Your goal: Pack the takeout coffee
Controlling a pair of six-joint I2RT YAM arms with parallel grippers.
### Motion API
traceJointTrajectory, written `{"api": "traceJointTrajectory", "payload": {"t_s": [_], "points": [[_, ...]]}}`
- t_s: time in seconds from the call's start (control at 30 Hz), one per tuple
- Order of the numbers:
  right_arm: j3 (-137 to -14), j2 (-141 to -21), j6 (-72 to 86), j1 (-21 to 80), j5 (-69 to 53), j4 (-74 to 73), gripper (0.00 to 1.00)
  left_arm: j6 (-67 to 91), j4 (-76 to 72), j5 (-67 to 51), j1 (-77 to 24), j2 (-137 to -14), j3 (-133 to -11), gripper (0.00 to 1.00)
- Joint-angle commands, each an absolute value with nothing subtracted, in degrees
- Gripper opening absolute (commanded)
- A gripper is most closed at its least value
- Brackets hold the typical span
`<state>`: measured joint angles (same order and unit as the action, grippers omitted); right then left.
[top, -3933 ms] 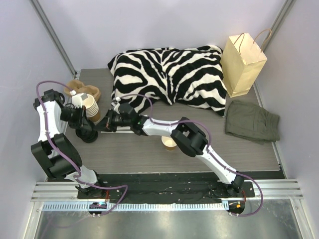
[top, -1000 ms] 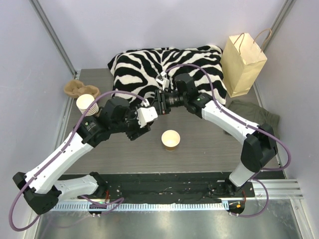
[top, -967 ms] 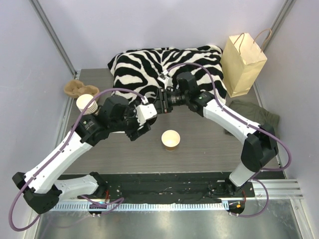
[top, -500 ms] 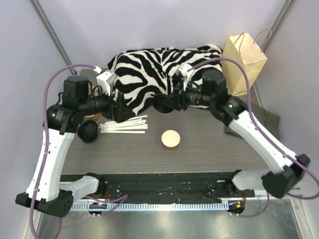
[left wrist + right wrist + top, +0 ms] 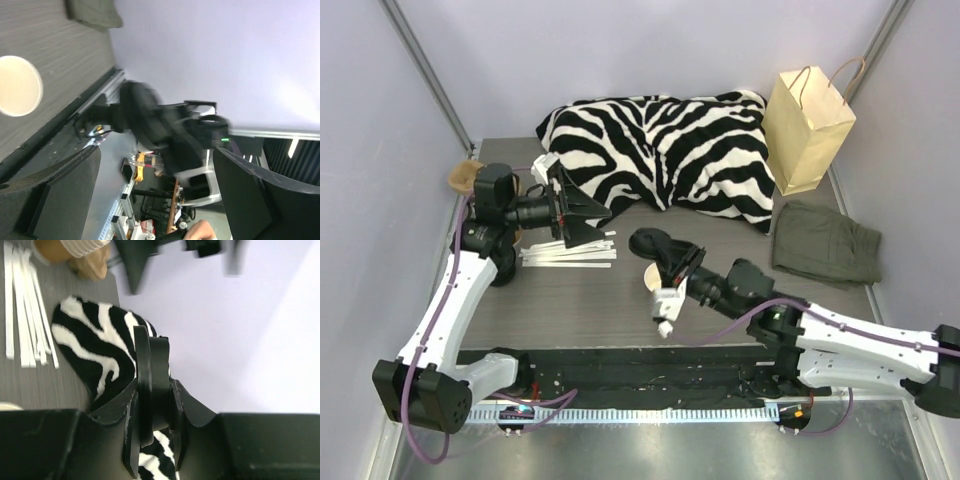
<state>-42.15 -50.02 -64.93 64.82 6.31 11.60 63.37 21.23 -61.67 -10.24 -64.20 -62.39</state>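
Note:
No lidded takeout coffee shows in any view. A lidless brown kraft cup (image 5: 656,286) stands mid-table, partly hidden under my right gripper (image 5: 663,253). That gripper is shut on a round black lid (image 5: 646,241), held just behind and above the cup. In the right wrist view the lid (image 5: 151,375) sits edge-on between the jaws of the right gripper (image 5: 152,387). My left gripper (image 5: 588,218) hovers open at the left over the white sticks, holding nothing. The left wrist view has the left gripper (image 5: 156,150) wide apart and the cup's open top (image 5: 17,86) at far left.
A zebra-print pillow (image 5: 660,150) lies at the back, with a kraft paper bag (image 5: 807,120) standing at back right. A folded green cloth (image 5: 825,243) lies right. White stir sticks (image 5: 570,256) lie left of the cup. A stack of paper cups (image 5: 75,247) stands far left.
My left gripper opened and rose toward the middle. My right arm rose and swung from the pillow's edge, carrying the black lid to just above the open cup.

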Motion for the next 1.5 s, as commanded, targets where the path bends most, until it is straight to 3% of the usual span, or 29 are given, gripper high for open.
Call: {"api": "traceJointTrajectory", "payload": {"t_s": [0.0, 0.2, 0.5, 0.77, 1.23, 1.47], "points": [[-32.7, -52.6, -89.6, 68.5, 14.7, 36.6, 0.01, 74.4, 7.3, -65.1, -12.7, -61.7, -60.7, 1.0], [-30.8, -58.7, -95.9, 71.5, 19.1, 47.9, 0.01, 77.1, 0.8, -63.3, -13.0, -60.6, -53.6, 0.97], [-27.3, -58.7, -98.7, 72.8, 17.8, 51.0, 0.01, 76.0, -1.6, -61.3, -13.4, -61.4, -50.1, 0.93], [-26.9, -60.0, -99.9, 73.7, 17.8, 51.9, 0.01, 77.3, -8.3, -61.9, -17.4, -60.4, -48.4, 0.79], [-25.4, -61.2, -101.6, 75.2, 17.8, 52.5, 0.01, 80.1, -13.0, -59.6, -20.4, -61.2, -45.2, 0.68], [-25.3, -61.5, -102.0, 75.4, 18.1, 51.7, 0.01, 80.3, -13.6, -59.2, -21.4, -61.4, -44.1, 0.5]]}}
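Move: The black lid, pinched in the right fingers, lies about 12 cm to the right of the empty left hand, 4 cm back and a touch lower. From the right hand, the left gripper it is being brought to is some 15 cm to the left and 6 cm ahead, at nearly the same height. The paper cup stands some 22 cm below the right hand, 2 cm ahead and 1 cm left. The white straws lie 5 cm ahead of the left hand, 6 cm left and 27 cm down. The black lid stays pinched in the right hand, which rolls it about 30 degrees, dips, partly recovers and ends lower, farther left and slightly back, towards the left gripper. The left hand comes to meet it, some 6 cm to the right, back and down with a bob on the way, its wide-open fingers closing to about half around the lid's free edge, not yet gripping. ##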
